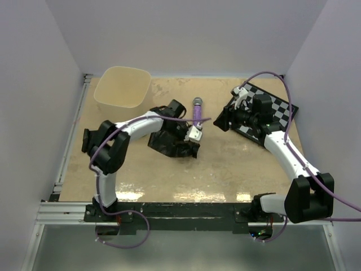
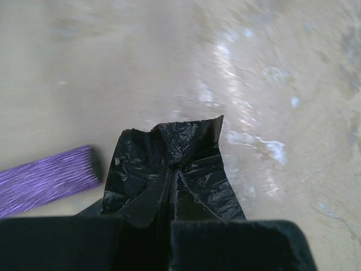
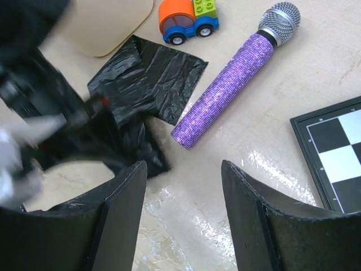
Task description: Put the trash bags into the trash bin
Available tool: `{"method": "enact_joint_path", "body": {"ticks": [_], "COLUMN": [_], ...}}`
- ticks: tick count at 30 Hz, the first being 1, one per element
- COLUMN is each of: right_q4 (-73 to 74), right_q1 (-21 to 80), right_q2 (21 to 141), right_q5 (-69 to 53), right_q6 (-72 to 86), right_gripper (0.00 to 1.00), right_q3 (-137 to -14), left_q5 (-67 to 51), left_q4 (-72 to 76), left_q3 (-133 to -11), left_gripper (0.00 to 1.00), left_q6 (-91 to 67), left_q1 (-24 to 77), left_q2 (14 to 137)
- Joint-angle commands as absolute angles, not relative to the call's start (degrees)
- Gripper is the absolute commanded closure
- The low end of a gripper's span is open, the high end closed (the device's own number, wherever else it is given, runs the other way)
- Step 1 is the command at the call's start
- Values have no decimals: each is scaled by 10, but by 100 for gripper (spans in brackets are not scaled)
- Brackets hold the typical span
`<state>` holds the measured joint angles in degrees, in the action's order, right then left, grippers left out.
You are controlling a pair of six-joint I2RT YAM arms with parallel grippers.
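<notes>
A crinkly black trash bag (image 1: 169,145) lies on the table's middle. My left gripper (image 1: 189,137) is shut on a bunched fold of the trash bag (image 2: 169,169), which sticks out between the closed jaws (image 2: 169,228). In the right wrist view a flat part of the trash bag (image 3: 149,84) spreads beside the blurred left arm (image 3: 45,124). The cream trash bin (image 1: 121,86) stands upright at the back left, apart from the bag. My right gripper (image 1: 221,121) hovers open to the right, and nothing is between its fingers (image 3: 183,166).
A purple glittery microphone (image 1: 197,111) lies just right of the bag, also in the wrist views (image 2: 45,179) (image 3: 231,93). A chequered board (image 1: 265,110) lies under the right arm. An orange toy car (image 3: 186,20) stands near the bin (image 3: 107,25).
</notes>
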<state>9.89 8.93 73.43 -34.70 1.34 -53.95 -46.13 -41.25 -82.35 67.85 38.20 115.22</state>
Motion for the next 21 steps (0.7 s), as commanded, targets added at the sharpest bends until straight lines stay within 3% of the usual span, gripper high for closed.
{"method": "enact_joint_path", "body": {"ticks": [1, 4, 7, 11, 16, 21], "right_q4": [113, 133, 132, 74, -10, -68], "right_q1": [86, 86, 86, 86, 87, 89], "right_q2": [731, 732, 733, 737, 740, 736], "right_q5": [-377, -383, -402, -495, -633, -690], "right_q6": [-15, -43, -54, -30, -4, 66], "right_gripper": [39, 42, 52, 64, 66, 62], "right_q3": [-564, -577, -575, -583, -638, -679], "left_q5": [-507, -473, -449, -468, -475, -511], "left_q4": [-152, 40, 135, 149, 137, 102], "left_q3": [-783, -724, -705, -716, -722, -751], "left_gripper": [100, 100, 100, 100, 100, 100], "left_q6": [415, 258, 167, 113, 99, 104], "left_q1": [348, 333, 330, 330, 330, 326], "left_q2": [1013, 945, 893, 869, 854, 859]}}
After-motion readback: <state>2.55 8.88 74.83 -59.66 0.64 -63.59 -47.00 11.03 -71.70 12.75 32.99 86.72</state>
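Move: The trash bag is already pinched by one end in the left hand, just above the table; the right gripper, where it is taken, waits about 8 cm ahead, 8 cm to the right and 15 cm higher. The microphone lies some 15 cm straight ahead and 4 cm lower, the trash bin 14 cm ahead and 24 cm left. From the right hand, the bag's pinched end is about 8 cm back, 8 cm left and 15 cm below; the microphone is 7 cm ahead, 8 cm left. The trash bag, still pinched by one end, is lifted fast, almost straight up by some 27 cm, with the left hand going about 5 cm forward while its fingers swing up from slanting down to nearly level, pointing right. The right hand narrows its open fingers partway, then rises about 10 cm and shifts 5 cm left towards the bag's pinched end, turning counter-clockwise; whether it touches can't be seen. ##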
